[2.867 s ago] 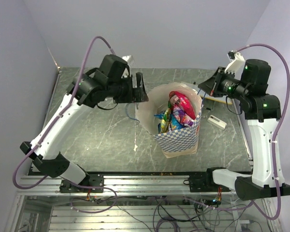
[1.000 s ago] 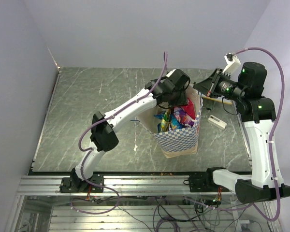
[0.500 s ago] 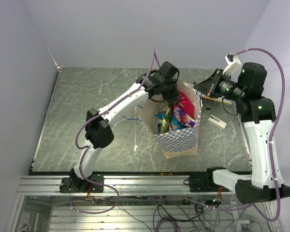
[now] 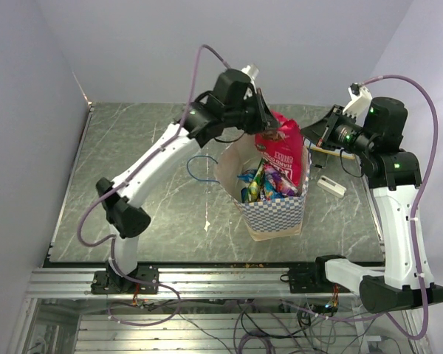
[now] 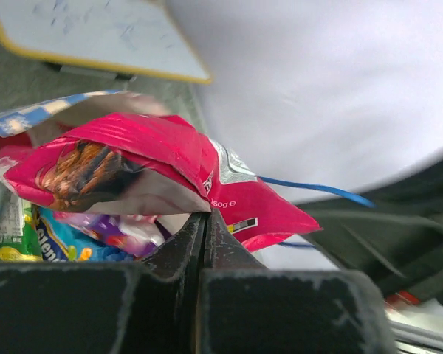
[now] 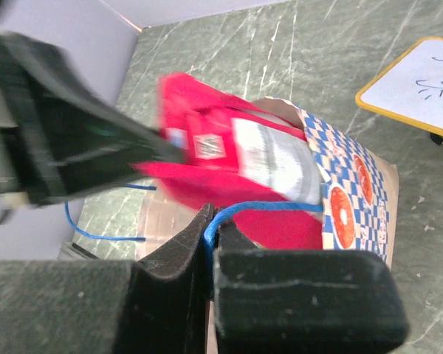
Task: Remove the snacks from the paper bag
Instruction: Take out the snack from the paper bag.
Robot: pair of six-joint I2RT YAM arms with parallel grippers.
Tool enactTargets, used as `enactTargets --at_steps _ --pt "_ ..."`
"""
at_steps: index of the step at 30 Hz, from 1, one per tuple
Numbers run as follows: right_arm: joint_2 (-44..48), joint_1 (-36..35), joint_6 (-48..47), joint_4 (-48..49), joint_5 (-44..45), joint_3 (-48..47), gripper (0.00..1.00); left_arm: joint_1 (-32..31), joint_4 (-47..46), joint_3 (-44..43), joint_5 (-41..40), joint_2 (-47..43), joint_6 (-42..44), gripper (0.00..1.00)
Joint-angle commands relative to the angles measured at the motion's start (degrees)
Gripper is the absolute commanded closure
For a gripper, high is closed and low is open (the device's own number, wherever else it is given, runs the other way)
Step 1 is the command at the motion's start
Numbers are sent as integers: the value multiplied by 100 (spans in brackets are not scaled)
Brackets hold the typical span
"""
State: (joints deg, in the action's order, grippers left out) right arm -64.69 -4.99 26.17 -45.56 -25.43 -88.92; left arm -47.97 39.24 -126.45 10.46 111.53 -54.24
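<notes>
The paper bag (image 4: 277, 210), blue-and-white checkered with orange marks, stands upright at centre right. My left gripper (image 4: 264, 127) is shut on the top edge of a red snack packet (image 4: 282, 151), which hangs above the bag's far rim. In the left wrist view the jaws (image 5: 204, 215) pinch that red packet (image 5: 155, 158), with green (image 5: 7, 221), blue (image 5: 66, 247) and purple (image 5: 118, 225) packets below it in the bag. My right gripper (image 6: 210, 217) is shut on the bag's blue cord handle (image 6: 266, 206), beside the checkered wall (image 6: 354, 192).
A small white block (image 4: 331, 185) lies right of the bag. A yellow-edged whiteboard (image 6: 421, 85) sits behind the bag at far right. The bag's other blue cord handle (image 4: 199, 166) loops out over the marble table to its left.
My left gripper closed on the red packet inside the bag and lifted it up and back above the rim. The right gripper has kept its hold on the cord.
</notes>
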Motion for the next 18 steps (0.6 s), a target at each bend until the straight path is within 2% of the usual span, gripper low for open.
enactTargets --at_steps 1,13,18 --pt "19 16 33 90 99 -163 100 41 -173 -680 -409 -699 346 93" --pt "51 17 26 82 193 -45 100 610 701 -891 -843 -2043 908 93" --pt "61 18 65 32 -14 59 100 742 1212 -995 -1420 -2487 1183 93"
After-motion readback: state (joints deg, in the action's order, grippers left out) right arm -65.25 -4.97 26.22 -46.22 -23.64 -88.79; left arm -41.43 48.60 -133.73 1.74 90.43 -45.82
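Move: Just above the bag mouth, the left hand already holds the red snack packet, its middle about 9 cm below, 2 cm back and 4 cm right of the fingers. The other snacks lie some 20 cm below, 6 cm back and 2 cm right; the loose blue handle is about 15 cm left, 4 cm back and 18 cm down. Open table lies roughly 30 cm left, straight across and 34 cm down. From the right hand the packet hangs 8 cm left, 3 cm ahead and 10 cm lower. Hoisting the pinched red packet out of the bag, the left hand climbs some 18 cm, steeply at first, then swings increasingly left, about 15 cm in all and slightly back, past the bag's left rim. Its shut fingers tilt up by roughly 20 degrees towards level and turn to point more forward. The right hand stays almost still, keeping its pinch on the blue handle. ##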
